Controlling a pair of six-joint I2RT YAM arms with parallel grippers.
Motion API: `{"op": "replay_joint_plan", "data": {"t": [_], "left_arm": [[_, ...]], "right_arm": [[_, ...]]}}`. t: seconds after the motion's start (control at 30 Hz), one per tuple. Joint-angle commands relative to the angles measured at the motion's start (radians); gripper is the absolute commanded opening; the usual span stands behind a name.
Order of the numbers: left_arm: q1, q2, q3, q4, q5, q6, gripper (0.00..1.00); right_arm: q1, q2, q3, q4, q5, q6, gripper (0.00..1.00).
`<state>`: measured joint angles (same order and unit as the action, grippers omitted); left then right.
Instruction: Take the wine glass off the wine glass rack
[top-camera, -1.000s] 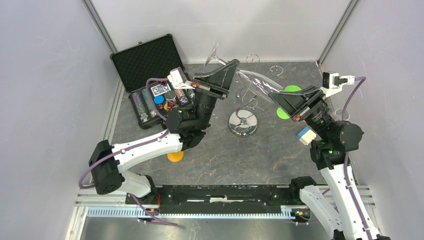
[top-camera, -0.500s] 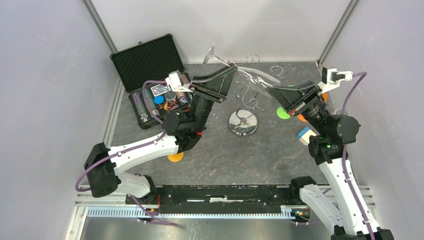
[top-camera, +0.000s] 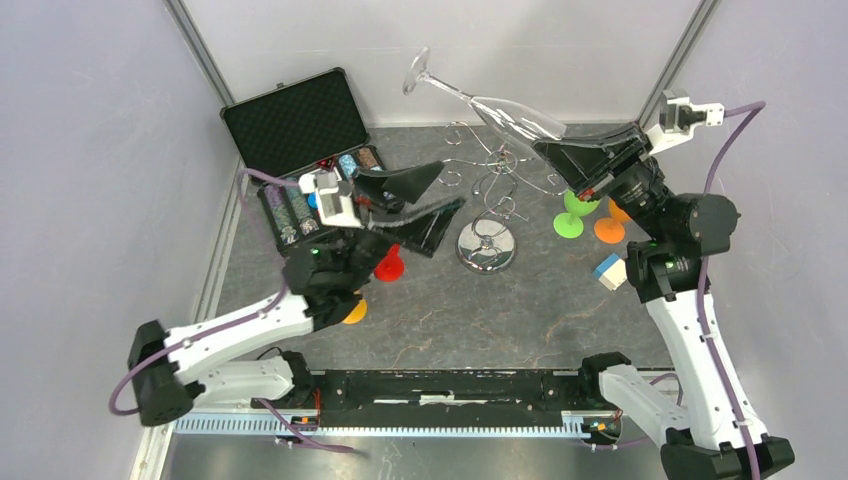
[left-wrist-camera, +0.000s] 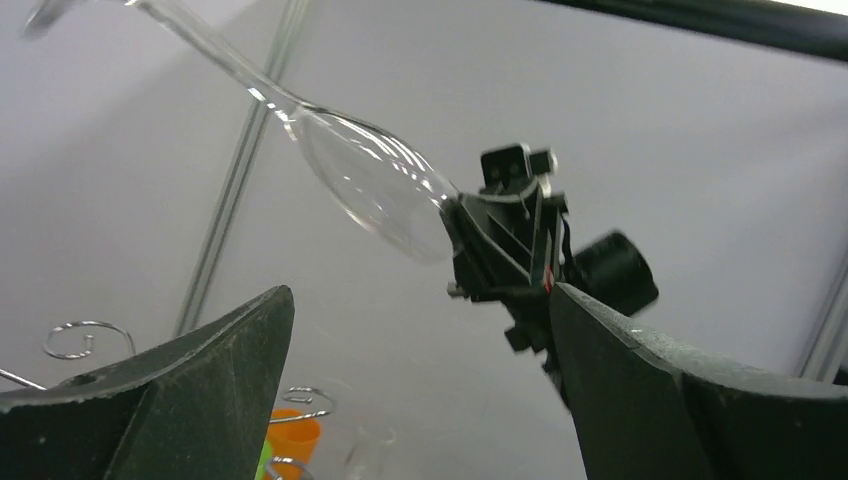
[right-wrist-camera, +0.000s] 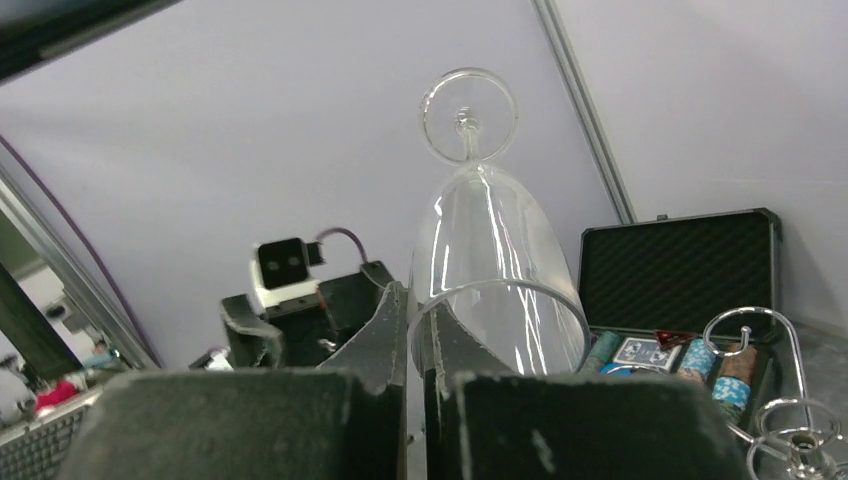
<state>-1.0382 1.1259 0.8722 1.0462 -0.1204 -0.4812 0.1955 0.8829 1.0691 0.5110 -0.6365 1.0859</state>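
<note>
The clear wine glass (top-camera: 500, 112) hangs tilted in the air above the wine glass rack (top-camera: 486, 247), its foot toward the back wall and clear of the curled hook arms. My right gripper (top-camera: 548, 150) is shut on the rim of the bowl. In the right wrist view one finger is inside and one outside the wine glass (right-wrist-camera: 495, 260), the right gripper (right-wrist-camera: 420, 320) pinching the wall. My left gripper (top-camera: 450, 185) is open, left of the rack and empty. The left wrist view looks up at the wine glass (left-wrist-camera: 375, 185) between the wide jaws of the left gripper (left-wrist-camera: 420, 330).
An open black case (top-camera: 300, 125) with poker chips and cards lies at the back left. A red cup (top-camera: 389, 265) and a yellow-orange goblet (top-camera: 350, 312) sit near the left arm. A green goblet (top-camera: 570, 215), an orange cup (top-camera: 608, 228) and a blue-white block (top-camera: 608, 270) are at the right.
My left gripper opened, let go of the glass stem and drew back toward the near left. My right gripper lifted the glass up and back, away from the left gripper.
</note>
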Motion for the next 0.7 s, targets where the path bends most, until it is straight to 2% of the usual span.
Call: {"op": "replay_joint_plan", "data": {"t": [0.0, 0.1, 0.27, 0.37, 0.53, 0.67], "left_arm": [[0.0, -0.2, -0.027, -0.21, 0.198, 0.38, 1.0], [0.0, -0.315, 0.014, -0.432, 0.227, 0.47, 1.0], [0.001, -0.429, 0.085, -0.654, 0.225, 0.48, 1.0], [0.0, -0.47, 0.107, -0.761, 0.173, 0.479, 1.0], [0.0, -0.572, 0.111, -0.934, 0.031, 0.463, 1.0], [0.001, -0.657, 0.103, -1.022, -0.101, 0.468, 1.0]], "right_arm": [[0.011, 0.041, 0.157, -0.193, -0.161, -0.178, 0.0], [0.04, 0.046, 0.232, -0.405, -0.207, -0.36, 0.0], [0.083, 0.022, 0.225, -0.508, -0.268, -0.496, 0.0], [0.105, -0.017, 0.172, -0.547, -0.31, -0.541, 0.0], [0.158, -0.054, 0.189, -0.896, -0.255, -0.842, 0.0], [0.219, -0.043, 0.189, -1.085, -0.162, -1.006, 0.0]]}}
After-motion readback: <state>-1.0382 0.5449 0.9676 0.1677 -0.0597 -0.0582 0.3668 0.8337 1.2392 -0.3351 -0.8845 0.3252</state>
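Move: The right hand already pinches the clear wine glass by its rim, foot slanting up and to the left. Open table lies some 52 cm below it and about 5 cm left. The bare rack is some 15 cm ahead of that hand, straight in line and 36 cm lower; the red glass is about 9 ahead, 22 left, 43 below. From the empty, open left hand, the held glass is roughly 7 cm ahead, 2 right and 7 above. Easing left at first, then sinking and drawing back, the right hand brings the clear glass down about 10 cm, back about 6 and a little left, past the front of the rack. It keeps its pinch on the rim and rolls some 35 degrees so the foot swings down. The left hand, fingers still open, backs away and left about 12 cm, rising slightly before sinking again. ##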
